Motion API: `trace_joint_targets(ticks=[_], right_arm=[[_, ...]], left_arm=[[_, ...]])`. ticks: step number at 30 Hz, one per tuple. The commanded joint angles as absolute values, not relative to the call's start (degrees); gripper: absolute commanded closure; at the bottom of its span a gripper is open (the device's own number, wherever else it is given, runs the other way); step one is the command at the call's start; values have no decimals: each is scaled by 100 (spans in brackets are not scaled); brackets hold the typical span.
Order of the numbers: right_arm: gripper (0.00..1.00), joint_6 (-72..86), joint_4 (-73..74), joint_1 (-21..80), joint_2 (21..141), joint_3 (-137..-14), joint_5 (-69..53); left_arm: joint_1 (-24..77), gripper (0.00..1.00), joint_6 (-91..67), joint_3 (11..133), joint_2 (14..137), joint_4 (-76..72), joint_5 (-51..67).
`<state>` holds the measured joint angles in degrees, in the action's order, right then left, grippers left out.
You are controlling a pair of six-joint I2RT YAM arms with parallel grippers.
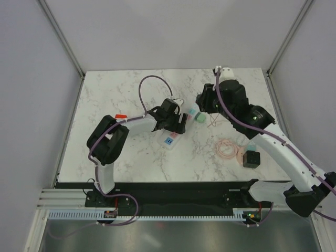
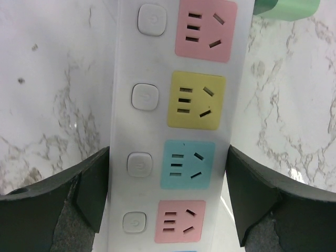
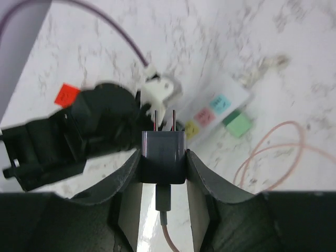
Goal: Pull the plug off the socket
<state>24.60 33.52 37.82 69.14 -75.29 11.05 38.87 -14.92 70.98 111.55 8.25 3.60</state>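
The socket is a long white power strip with pink, yellow and teal outlets, lying on the marble table. My left gripper straddles it, one finger against each long side, shut on the strip. From above, the left gripper covers the socket's middle. The plug is a dark block with two bare prongs pointing forward, clear of the socket and raised above the table. My right gripper is shut on its sides, and a pinkish cable hangs from its underside.
A green block sits next to the strip's far end. A coil of pink cable and a black cube lie at the right. A small red tag lies just beyond the left forearm.
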Motion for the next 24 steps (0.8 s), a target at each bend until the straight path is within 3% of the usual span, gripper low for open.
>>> trace_joint_targets(ticks=[1,12,19,24], right_arm=[[100,1768,3902,3508,7101,-8916,1739],[100,512,3342,3059,7971,-11520,2732],[100,-360,2392,2488,8700,-12032,3647],[100,-10,2109,1566,9333,-12032,3007]], left_arm=[[3955,37,-1934,6891,10566,1274,264],[4060,36,-2373,6662,9537,1257,624],[4184,36,-2399,6574,9395,1160,650],[4227,37,-2426,6425,9693,959,466]])
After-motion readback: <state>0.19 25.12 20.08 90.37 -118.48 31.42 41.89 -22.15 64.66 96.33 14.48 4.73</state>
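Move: The white power strip, from which the black plug in the right hand is already out, has its middle about 27 cm below that hand, some 5 cm ahead and 6 cm to its left. The green plug at its side lies about 10 cm ahead and 3 cm right, as low; the coiled cord some 7 cm back, 13 cm right and 29 cm down. In the left fingers, the strip's middle lies about 2 cm forward and 2 cm right. The black plug, still pinched in the right fingers, is swept quickly up and away from the power strip, over 20 cm, then mainly forward and right, about 15 cm each way, as the hand swings clockwise and tips up until the prongs point roughly level. The strip stays gripped in the left hand, which draws it back, then raises it, about 5 cm each. ##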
